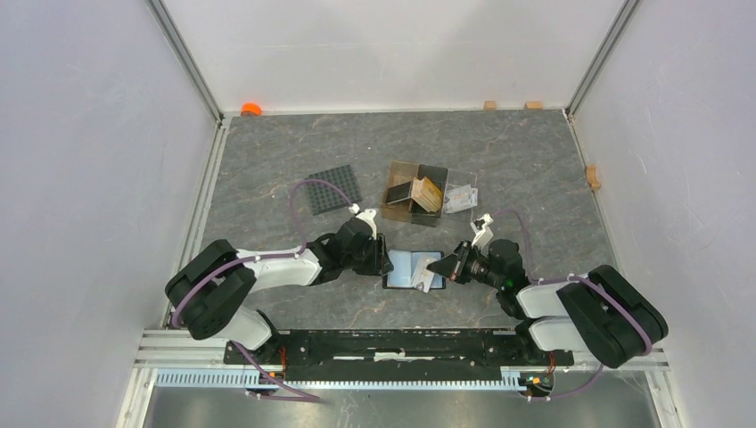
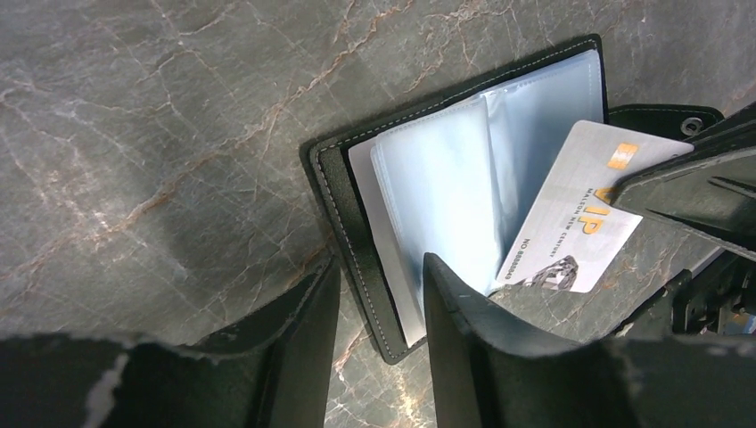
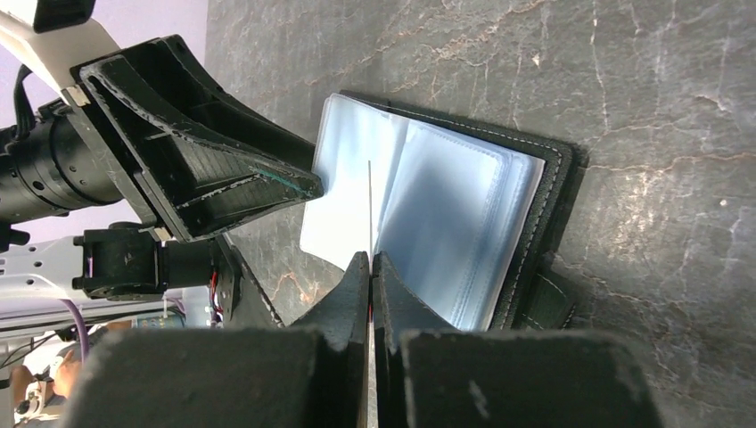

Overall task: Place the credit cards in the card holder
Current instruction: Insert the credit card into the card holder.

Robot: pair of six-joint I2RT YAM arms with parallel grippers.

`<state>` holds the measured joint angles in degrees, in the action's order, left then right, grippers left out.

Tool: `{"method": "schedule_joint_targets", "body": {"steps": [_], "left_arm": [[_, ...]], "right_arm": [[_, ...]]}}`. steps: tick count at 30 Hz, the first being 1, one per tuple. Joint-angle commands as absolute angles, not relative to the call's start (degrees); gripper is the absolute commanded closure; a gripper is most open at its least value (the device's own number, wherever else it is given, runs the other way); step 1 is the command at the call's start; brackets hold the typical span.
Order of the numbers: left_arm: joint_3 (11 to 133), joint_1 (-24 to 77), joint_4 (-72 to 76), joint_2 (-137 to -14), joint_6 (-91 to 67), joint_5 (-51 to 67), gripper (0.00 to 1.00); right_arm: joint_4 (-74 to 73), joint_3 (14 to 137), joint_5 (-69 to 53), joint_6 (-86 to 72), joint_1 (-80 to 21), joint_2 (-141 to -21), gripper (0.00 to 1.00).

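Observation:
The card holder [image 1: 408, 268] lies open on the table between my two grippers, black outside with pale blue-grey sleeves [image 2: 464, 196]. My left gripper [image 2: 379, 308] is open. Its fingers straddle the holder's near stitched edge, one on the table and one over the sleeves. My right gripper [image 3: 370, 260] is shut on a whitish credit card [image 2: 571, 227] with gold print. I see the card edge-on [image 3: 369, 209] in the right wrist view, its far end over the sleeves. More credit cards [image 1: 430, 191] lie in the clear tray.
Behind the holder stands a brown translucent compartment box [image 1: 399, 171], with a clear plastic tray [image 1: 462, 199] to its right. A black gridded mat [image 1: 336, 189] lies at the back left. White walls close in the table, with small wooden blocks [image 1: 593, 176] along them.

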<state>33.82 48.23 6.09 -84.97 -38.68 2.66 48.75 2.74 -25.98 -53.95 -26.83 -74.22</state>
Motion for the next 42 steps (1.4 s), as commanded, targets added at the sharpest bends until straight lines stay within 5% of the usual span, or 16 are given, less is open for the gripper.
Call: {"method": "schedule_joint_targets", "body": {"steps": [1, 22, 42], "left_arm": [[33.6, 48.1, 2.9, -88.1, -35.8, 1.5, 0.55], [33.9, 48.1, 1.6, -90.2, -34.4, 0.5, 0.69], [34.8, 48.1, 0.8, -90.6, -33.5, 0.4, 0.71]], "right_arm": [[53.9, 2.4, -25.9, -54.2, -26.6, -77.2, 1.0], [54.8, 2.9, -19.2, -53.0, -26.6, -82.6, 1.0], [47.1, 8.0, -21.1, -47.7, -29.7, -88.9, 1.0]]}}
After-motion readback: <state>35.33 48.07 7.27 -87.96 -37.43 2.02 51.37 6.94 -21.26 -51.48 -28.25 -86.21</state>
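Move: The right hand already grips a card. The open card holder's middle lies about 5 cm to this hand's left, 1 cm back and 4 cm below. The card box stands roughly 17 cm ahead and 2 cm to the left. From the left hand, at the holder's left edge, the holder's middle is some 6 cm to the right, about level fore and aft, and 2 cm lower. Right hand lowers the pinched card about 3 cm onto the holder, then forward 2 cm; left fingers narrow. ##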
